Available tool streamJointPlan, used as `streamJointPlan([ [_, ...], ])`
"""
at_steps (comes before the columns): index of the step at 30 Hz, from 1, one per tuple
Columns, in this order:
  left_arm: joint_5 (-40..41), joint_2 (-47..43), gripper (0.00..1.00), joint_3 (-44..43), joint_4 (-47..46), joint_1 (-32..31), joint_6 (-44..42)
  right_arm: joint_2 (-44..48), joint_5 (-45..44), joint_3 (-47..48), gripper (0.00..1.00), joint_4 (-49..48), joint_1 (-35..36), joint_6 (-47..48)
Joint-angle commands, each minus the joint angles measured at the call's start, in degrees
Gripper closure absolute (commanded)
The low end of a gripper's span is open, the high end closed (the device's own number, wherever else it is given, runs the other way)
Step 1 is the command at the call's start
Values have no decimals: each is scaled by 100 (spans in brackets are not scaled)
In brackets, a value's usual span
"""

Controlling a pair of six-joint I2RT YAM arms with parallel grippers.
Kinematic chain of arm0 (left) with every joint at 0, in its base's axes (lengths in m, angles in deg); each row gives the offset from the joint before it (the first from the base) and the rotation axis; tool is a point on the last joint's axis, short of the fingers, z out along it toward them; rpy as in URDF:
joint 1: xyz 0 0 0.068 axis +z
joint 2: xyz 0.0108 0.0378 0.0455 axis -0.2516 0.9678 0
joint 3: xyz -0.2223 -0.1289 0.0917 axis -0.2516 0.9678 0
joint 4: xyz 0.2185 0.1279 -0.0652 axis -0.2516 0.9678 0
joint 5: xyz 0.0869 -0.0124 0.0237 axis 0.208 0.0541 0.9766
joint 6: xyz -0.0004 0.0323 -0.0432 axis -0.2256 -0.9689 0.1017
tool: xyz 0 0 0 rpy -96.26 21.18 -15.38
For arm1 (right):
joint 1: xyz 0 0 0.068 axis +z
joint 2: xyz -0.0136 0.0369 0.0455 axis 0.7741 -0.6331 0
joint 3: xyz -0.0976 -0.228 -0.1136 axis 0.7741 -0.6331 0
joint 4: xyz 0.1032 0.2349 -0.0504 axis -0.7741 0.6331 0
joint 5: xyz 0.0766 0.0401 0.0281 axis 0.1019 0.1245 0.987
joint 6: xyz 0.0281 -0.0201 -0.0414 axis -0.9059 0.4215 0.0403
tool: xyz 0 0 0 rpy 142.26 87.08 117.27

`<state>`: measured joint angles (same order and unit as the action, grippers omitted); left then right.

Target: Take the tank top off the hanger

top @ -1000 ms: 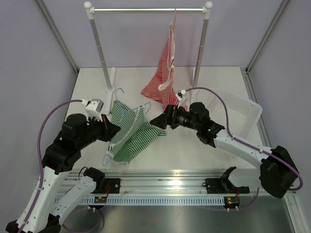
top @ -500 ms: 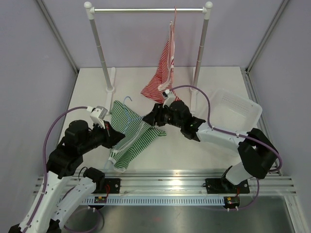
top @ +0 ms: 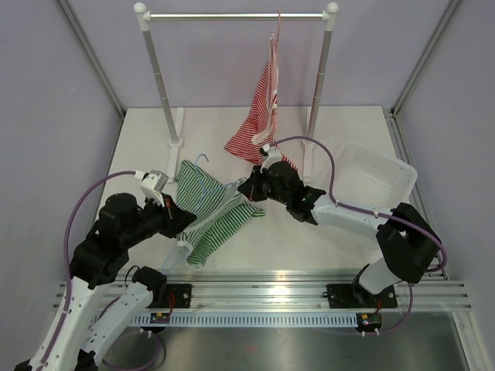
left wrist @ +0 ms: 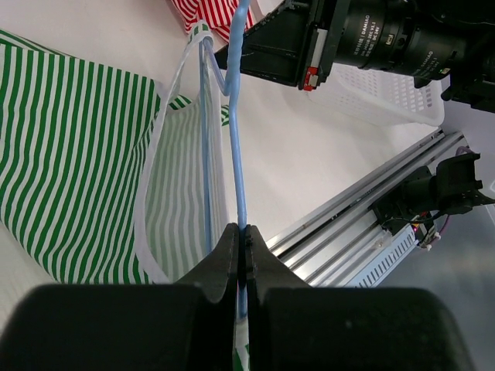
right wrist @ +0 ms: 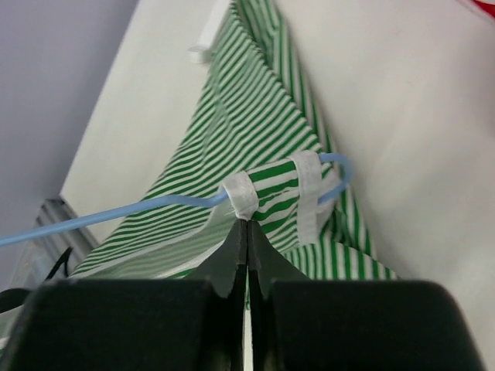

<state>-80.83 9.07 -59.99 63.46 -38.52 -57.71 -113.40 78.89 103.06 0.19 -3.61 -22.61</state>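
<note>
The green-and-white striped tank top [top: 216, 220] hangs on a light blue hanger [top: 203, 179] held low over the table. My left gripper [top: 180, 219] is shut on the hanger's thin blue wire [left wrist: 237, 154], and the wire passes between the pressed jaws [left wrist: 241, 232]. My right gripper [top: 244, 190] is shut on the white-edged shoulder strap [right wrist: 241, 195] of the tank top, where it wraps over the hanger's arm [right wrist: 116, 213]. The jaw tips [right wrist: 247, 224] pinch the strap just under the wire. The strap's other white edge lies near the hanger's curved end.
A red-and-white striped garment [top: 265, 108] hangs from the silver rack rail [top: 232, 15] behind the arms, its hem reaching the table. The rack's posts [top: 158, 77] stand at the back. A white basket [top: 379, 176] sits at the right, and the metal rail [top: 271, 290] runs along the near edge.
My right gripper moved left to the tank top and went from open to shut on its strap. The left gripper kept its grip on the hanger and drew slightly toward the near edge.
</note>
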Motion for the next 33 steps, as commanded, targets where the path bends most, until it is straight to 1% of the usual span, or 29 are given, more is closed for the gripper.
streamJointPlan([
  [1,-97,-172,100,-307,-47,-23,-148,170,-998,334,100,589,-192,365],
  [6,-106,-339,100,-369,59,-23,-174,21,-1148,580,100,950,-562,418],
  [10,-149,-418,100,-343,-11,-23,-148,-198,-1017,931,100,1249,-615,445],
  [14,-351,-497,100,-351,-292,-23,-104,-392,-806,1195,100,1548,-651,357],
  [16,-501,-498,100,-395,-363,-23,-95,-375,-849,1257,100,1548,-677,296],
  [18,-685,-489,100,-430,-442,-23,-130,-331,-972,1327,100,1908,-782,252],
  [22,-651,-515,100,-501,-459,-23,-174,-191,-929,1485,100,2128,-923,313],
  [23,-537,-524,100,-501,-520,-23,-139,-147,-807,1486,100,2076,-923,348],
  [25,-457,-568,100,-483,-678,-23,-78,20,-184,1337,100,1901,-923,349],
  [26,-405,-568,100,-448,-940,-23,27,90,79,1249,100,1648,-923,313],
  [27,-326,-577,100,-422,-1100,-23,89,282,639,1039,100,1384,-923,200],
  [29,-299,-550,100,-360,-1714,-23,282,520,1082,801,100,927,-914,33],
  [30,-299,-533,100,-291,-1977,-23,361,809,1502,687,100,776,-897,-125],
  [31,-273,-446,100,-255,-2267,-23,440,959,1680,512,100,662,-888,-179],
  [32,-264,-384,100,-229,-2870,-23,624,1091,1856,475,100,548,-836,-231],
  [33,-307,-279,100,-176,-3207,-23,713,1336,2188,501,100,546,-792,-249],
])
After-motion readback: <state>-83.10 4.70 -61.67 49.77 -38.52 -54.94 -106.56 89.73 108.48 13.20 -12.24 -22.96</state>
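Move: The right hand already pinches the green tank top's strap. The hanger's right end lies about 2 cm ahead and 3 cm to its right, at the same height; the hanger neck is some 11 cm left, 3 cm back and 4 cm higher. The tank top's body sags about 8 cm left, 4 cm back and 10 cm lower. From the left hand, holding the hanger, that end is roughly 14 cm ahead, 16 cm right and 7 cm lower. Keeping its pinch on the strap, the right hand draws it along the hanger towards and over the right end, about 5 cm forward and 5 cm right, then swings back while rising some 5 cm. The left keeps hold of the hanger, eases slightly back, then lifts about 8 cm, quickest at the end, its fingers tipping up. ##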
